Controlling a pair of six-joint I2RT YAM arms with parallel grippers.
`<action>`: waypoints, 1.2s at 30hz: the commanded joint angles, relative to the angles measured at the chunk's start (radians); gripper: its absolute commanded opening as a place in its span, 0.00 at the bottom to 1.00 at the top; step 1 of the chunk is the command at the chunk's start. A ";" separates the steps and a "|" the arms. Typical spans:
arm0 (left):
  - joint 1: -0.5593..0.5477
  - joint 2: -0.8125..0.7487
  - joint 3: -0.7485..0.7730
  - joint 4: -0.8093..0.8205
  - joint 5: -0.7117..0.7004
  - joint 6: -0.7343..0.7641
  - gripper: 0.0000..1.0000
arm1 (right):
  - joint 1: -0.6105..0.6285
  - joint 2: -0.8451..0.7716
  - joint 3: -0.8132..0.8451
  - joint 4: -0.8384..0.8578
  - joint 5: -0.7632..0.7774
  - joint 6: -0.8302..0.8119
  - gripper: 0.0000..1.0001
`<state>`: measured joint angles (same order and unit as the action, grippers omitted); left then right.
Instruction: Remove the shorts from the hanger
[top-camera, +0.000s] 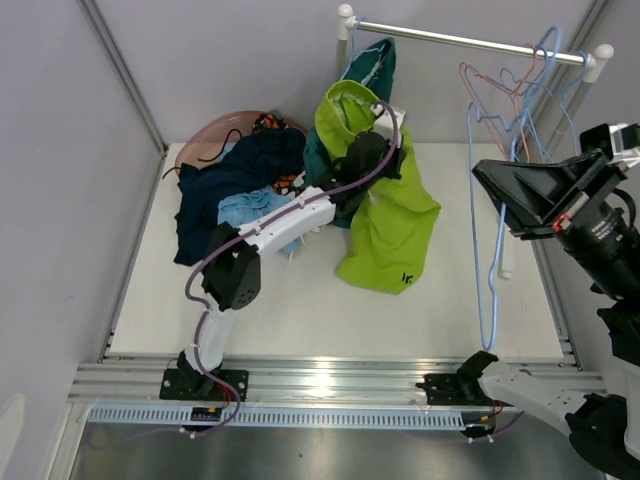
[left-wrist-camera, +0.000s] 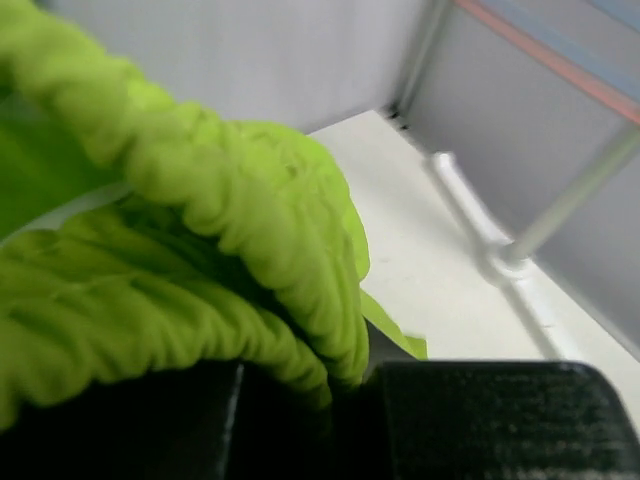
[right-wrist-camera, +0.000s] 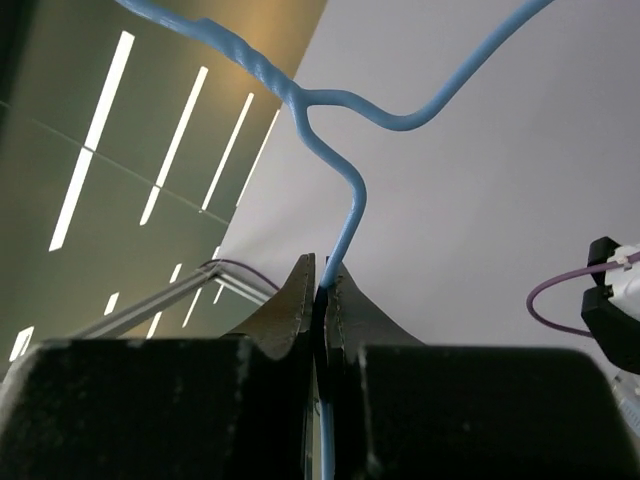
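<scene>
Lime green shorts (top-camera: 395, 225) drape from near the rack post down onto the table. My left gripper (top-camera: 375, 135) is at their bunched waistband, and in the left wrist view the jaws (left-wrist-camera: 345, 385) are shut on that green fabric (left-wrist-camera: 200, 200). Teal shorts (top-camera: 375, 62) hang behind them under the rail (top-camera: 470, 42). My right gripper (top-camera: 487, 175) is shut on a blue wire hanger (top-camera: 490, 290). In the right wrist view the wire (right-wrist-camera: 350, 210) runs up out of the pinched gripper (right-wrist-camera: 322, 285).
A pile lies at the back left: navy shorts (top-camera: 235, 180), light blue shorts (top-camera: 250, 207) and a patterned pair (top-camera: 268, 123), partly in a pink basin (top-camera: 205, 135). More wire hangers (top-camera: 520, 85) hang at the rail's right end. Grey walls enclose the table.
</scene>
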<state>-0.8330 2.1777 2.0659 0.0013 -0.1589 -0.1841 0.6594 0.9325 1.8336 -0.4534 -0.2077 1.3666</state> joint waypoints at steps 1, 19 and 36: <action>-0.020 -0.187 -0.212 0.038 0.002 -0.012 0.00 | 0.003 0.003 -0.002 -0.018 0.060 -0.060 0.00; 0.125 -1.001 -0.376 -0.400 -0.119 0.178 0.00 | -0.328 0.169 -0.110 0.112 -0.178 -0.147 0.00; 0.684 -0.371 0.514 -0.520 0.326 0.120 0.00 | -0.646 0.431 -0.214 0.404 -0.509 -0.026 0.00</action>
<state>-0.2291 1.7939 2.5080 -0.6159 0.0200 -0.0303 0.0227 1.3304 1.5517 -0.1619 -0.6342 1.3170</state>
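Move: The pink basin, heaped with clothes, lies about 34 cm left of the left hand, 5 ahead and some 27 below; the teal shorts hang roughly 8 cm left and 5 ahead of that hand, about level. From the right hand, the free stretch of rail is around 38 cm ahead, 9 right and level; the pink hangers are about 35 ahead, 24 right and 8 below. Left swings gripped shorts back, about 35 cm left and up, then forward; right takes hanger forward-down towards rail. ##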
